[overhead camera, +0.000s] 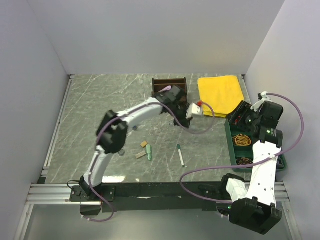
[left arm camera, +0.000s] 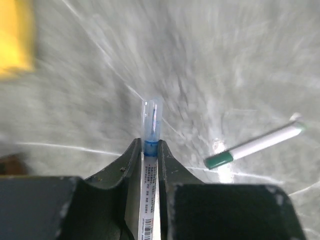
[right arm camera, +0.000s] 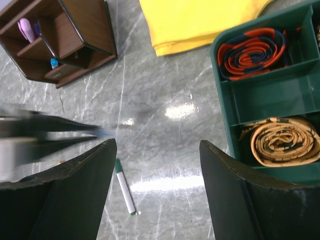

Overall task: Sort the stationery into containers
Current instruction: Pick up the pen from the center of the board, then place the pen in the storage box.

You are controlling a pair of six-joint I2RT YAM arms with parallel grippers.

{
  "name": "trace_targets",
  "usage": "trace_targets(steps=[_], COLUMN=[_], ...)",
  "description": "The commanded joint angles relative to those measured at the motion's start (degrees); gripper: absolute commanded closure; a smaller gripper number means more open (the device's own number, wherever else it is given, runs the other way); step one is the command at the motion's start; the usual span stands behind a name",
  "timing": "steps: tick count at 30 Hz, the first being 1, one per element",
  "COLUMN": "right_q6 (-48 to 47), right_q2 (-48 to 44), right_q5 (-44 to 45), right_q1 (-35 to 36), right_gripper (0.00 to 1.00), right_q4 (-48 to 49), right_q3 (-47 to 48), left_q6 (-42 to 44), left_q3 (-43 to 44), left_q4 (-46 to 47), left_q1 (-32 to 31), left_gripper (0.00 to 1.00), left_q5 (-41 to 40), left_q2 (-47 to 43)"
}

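My left gripper (left arm camera: 150,146) is shut on a slim white pen with a clear blue cap (left arm camera: 151,119), held above the marble table. From above, that gripper (overhead camera: 177,121) hangs just in front of the dark brown wooden organiser (overhead camera: 170,82). A white pen with a green cap (left arm camera: 255,145) lies on the table nearby (overhead camera: 180,155). My right gripper (right arm camera: 157,150) stands open and empty above the table, beside the dark green tray (right arm camera: 220,90). The left gripper (right arm camera: 50,135) shows as a blur at its left.
Tan and green erasers (overhead camera: 145,150) lie left of the green-capped pen. The organiser (right arm camera: 75,35) holds a purple marker (right arm camera: 25,30) and a blue marker (right arm camera: 54,63). Coiled bands (right arm camera: 255,47) fill the tray. A folded yellow cloth (overhead camera: 220,92) lies at the back right.
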Motion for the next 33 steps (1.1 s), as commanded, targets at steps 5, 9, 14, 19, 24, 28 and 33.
trace_targets(steps=[5, 9, 14, 19, 24, 28, 33], right_q6=[0.19, 0.45, -0.25, -1.22, -2.53, -3.24, -4.38], right_q2=[-2.00, -2.08, -1.91, -0.68, 0.90, 2.39, 4.59], right_q5=[1.71, 2.59, 3.20, 4.52, 5.66, 6.46, 7.68], right_q1=[0.23, 0.14, 0.23, 0.14, 0.14, 0.14, 0.05], right_gripper=[0.25, 0.25, 0.25, 0.25, 0.25, 0.25, 0.25], right_q4=[1.66, 2.36, 1.66, 0.34, -0.45, -0.72, -0.72], right_q3=[-2.17, -3.22, -2.87, -1.30, -0.15, 0.47, 1.96], left_q6=[-6.13, 10.14, 11.39, 7.19, 1.73, -3.19, -15.92], left_q3=[-15.41, -13.22, -8.57, -6.01, -4.95, -5.04, -6.18], left_q4=[23.87, 15.43, 16.21, 21.48, 28.41, 35.52, 50.03], left_q1=[12.74, 15.82, 20.04, 22.85, 24.17, 25.05, 25.58], left_gripper=[0.98, 0.96, 0.95, 0.95, 0.95, 0.95, 0.95], left_q5=[28.78, 33.98, 37.32, 39.17, 40.57, 41.54, 43.04], left_q2=[-18.36, -15.11, -9.93, -5.53, -2.28, -0.69, 2.38])
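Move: The left hand already pinches the blue-ringed pen above the middle of the board. The wooden organizer lies about 13 cm ahead of it and 8 cm to its left, its middle some 3 cm lower. The green-capped marker is about 15 cm back, 3 cm left and 7 cm below; the yellow cloth 13 cm ahead, 16 cm right and 6 cm below. From the right hand the organizer is roughly 16 cm ahead, 30 cm left and 16 cm down. Keeping its pinch on the pen, the left hand swings quickly up about 16 cm, bearing left and forward towards the organizer, then sinks by half of that while running on forward over its left part. The fingers tip up some 35 degrees, from slanting down to nearly level, pointing right. The empty, open right hand sinks about 3 cm. ##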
